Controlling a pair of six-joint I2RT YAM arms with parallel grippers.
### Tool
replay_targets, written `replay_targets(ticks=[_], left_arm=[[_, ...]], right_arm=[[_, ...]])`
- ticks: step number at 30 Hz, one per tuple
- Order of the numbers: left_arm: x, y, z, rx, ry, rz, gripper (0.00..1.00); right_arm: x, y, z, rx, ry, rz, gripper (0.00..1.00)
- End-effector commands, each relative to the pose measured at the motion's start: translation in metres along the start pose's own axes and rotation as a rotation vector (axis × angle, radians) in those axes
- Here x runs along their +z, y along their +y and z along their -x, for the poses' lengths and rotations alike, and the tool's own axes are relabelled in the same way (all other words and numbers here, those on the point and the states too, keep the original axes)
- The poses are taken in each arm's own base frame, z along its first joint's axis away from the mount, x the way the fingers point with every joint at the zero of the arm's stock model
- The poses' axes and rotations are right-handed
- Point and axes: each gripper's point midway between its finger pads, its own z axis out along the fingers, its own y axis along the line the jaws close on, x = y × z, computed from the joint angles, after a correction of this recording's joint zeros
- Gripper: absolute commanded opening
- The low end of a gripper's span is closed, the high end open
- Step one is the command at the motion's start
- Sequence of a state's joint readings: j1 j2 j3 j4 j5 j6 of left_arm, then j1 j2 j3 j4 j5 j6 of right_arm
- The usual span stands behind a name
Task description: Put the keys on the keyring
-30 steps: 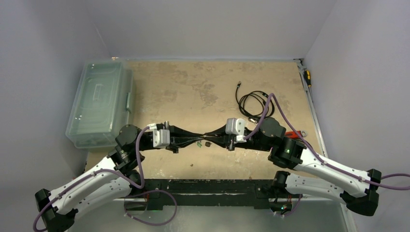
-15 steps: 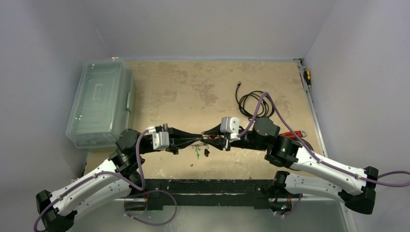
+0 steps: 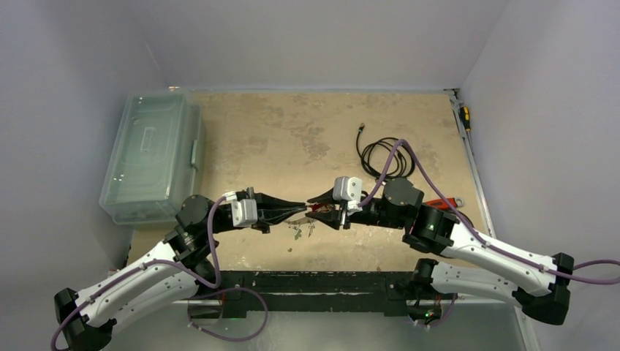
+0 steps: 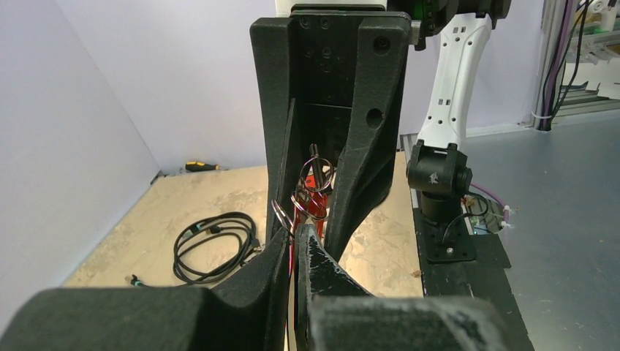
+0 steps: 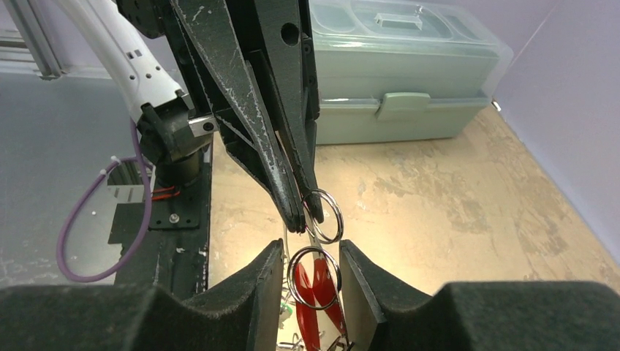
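Note:
My left gripper (image 3: 301,208) and right gripper (image 3: 313,206) meet tip to tip above the near middle of the table. The left gripper (image 4: 298,232) is shut on the keyring, of which only a thin pale sliver (image 5: 285,238) shows below its tips. A small round split ring (image 5: 326,216) sticks out beside those tips. A second split ring (image 5: 314,276) with red key heads (image 5: 316,296) hangs between the parted fingers of the right gripper (image 5: 311,252). More keys, one of them green (image 3: 297,232), dangle below the two grippers.
A clear plastic lidded box (image 3: 150,157) stands at the table's left edge. A black coiled cable (image 3: 380,157) lies at the back right. A red-handled tool (image 3: 446,202) lies behind the right arm. A yellow-handled screwdriver (image 3: 464,117) rests along the right wall.
The right gripper's jaws have parted, and it has shifted only slightly. The keys now dangle lower beneath the two grippers. The left gripper stays shut.

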State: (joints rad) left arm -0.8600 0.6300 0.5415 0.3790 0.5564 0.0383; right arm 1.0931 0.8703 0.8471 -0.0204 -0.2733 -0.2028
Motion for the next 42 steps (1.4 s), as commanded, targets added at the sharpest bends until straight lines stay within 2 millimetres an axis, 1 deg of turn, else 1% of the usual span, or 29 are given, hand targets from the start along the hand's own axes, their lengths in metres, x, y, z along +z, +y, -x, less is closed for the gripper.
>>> replay_targets(ticks=[1,4,6,8,10,12,14,20,23,25,29,36,42], left_arm=[[-0.001,0.010,0.018,0.064,-0.058,0.049,0.00],[-0.001,0.011,0.016,0.066,-0.049,0.054,0.00],[-0.002,0.013,0.015,0.068,-0.044,0.062,0.00],[-0.003,0.013,0.015,0.071,-0.041,0.068,0.00],[-0.003,0.015,0.014,0.072,-0.035,0.077,0.00],[-0.003,0.016,0.013,0.075,-0.030,0.083,0.00],[-0.004,0.017,0.012,0.077,-0.022,0.085,0.00],[-0.005,0.022,0.001,0.089,0.031,0.109,0.00],[-0.008,0.031,-0.007,0.102,0.072,0.153,0.00],[-0.010,0.037,-0.013,0.101,0.104,0.184,0.00],[-0.014,0.047,-0.018,0.106,0.137,0.244,0.00],[-0.023,0.060,-0.023,0.109,0.171,0.332,0.00],[-0.028,0.071,-0.029,0.099,0.208,0.396,0.00]], right_arm=[[-0.009,-0.003,0.027,-0.021,-0.033,-0.017,0.37],[-0.011,-0.004,0.028,-0.028,-0.015,-0.017,0.40],[-0.012,-0.004,0.029,-0.030,-0.005,-0.013,0.45],[-0.014,-0.004,0.028,-0.031,0.003,-0.013,0.52],[-0.015,-0.004,0.026,-0.029,0.013,-0.017,0.63],[-0.018,-0.005,0.023,-0.027,0.023,-0.029,0.71],[-0.021,-0.008,0.022,-0.024,0.031,-0.048,0.74],[-0.037,-0.023,0.025,0.000,0.018,-0.161,0.76],[-0.047,-0.036,0.029,0.034,-0.016,-0.262,0.76],[-0.055,-0.047,0.028,0.065,-0.040,-0.344,0.76],[-0.073,-0.068,0.023,0.153,-0.071,-0.510,0.76],[-0.090,-0.092,0.006,0.330,-0.065,-0.730,0.75],[-0.096,-0.104,-0.018,0.497,0.031,-0.904,0.76]])
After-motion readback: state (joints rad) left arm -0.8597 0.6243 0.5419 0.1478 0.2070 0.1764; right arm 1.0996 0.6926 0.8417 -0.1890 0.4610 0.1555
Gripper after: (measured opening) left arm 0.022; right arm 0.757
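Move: The small rings of the keyring stick out of the left hand's shut fingers, about 2 cm to its right. They lie level with the right hand, some 1 cm to its left, between its parted fingertips; the red keys hang about 4 cm below that hand, straight under the rings. On the table some 32 cm below, the cable coil lies about 27 cm ahead and 23 cm right of the right hand, the wrench about 12 cm ahead and 33 cm right. The right hand, its fingers already part-way open around the rings, spreads them wide and backs off to its right by about 10 cm, swinging forward some 7 cm as the wrist turns clockwise by roughly 40 degrees and tips downward, rising a little on the way before sinking again. The left hand keeps its pinch on the keyring and, after staying almost still at first, carries it forward about 6 cm and down about 5, drifting slightly left and turning counter-clockwise by some 20 degrees. ##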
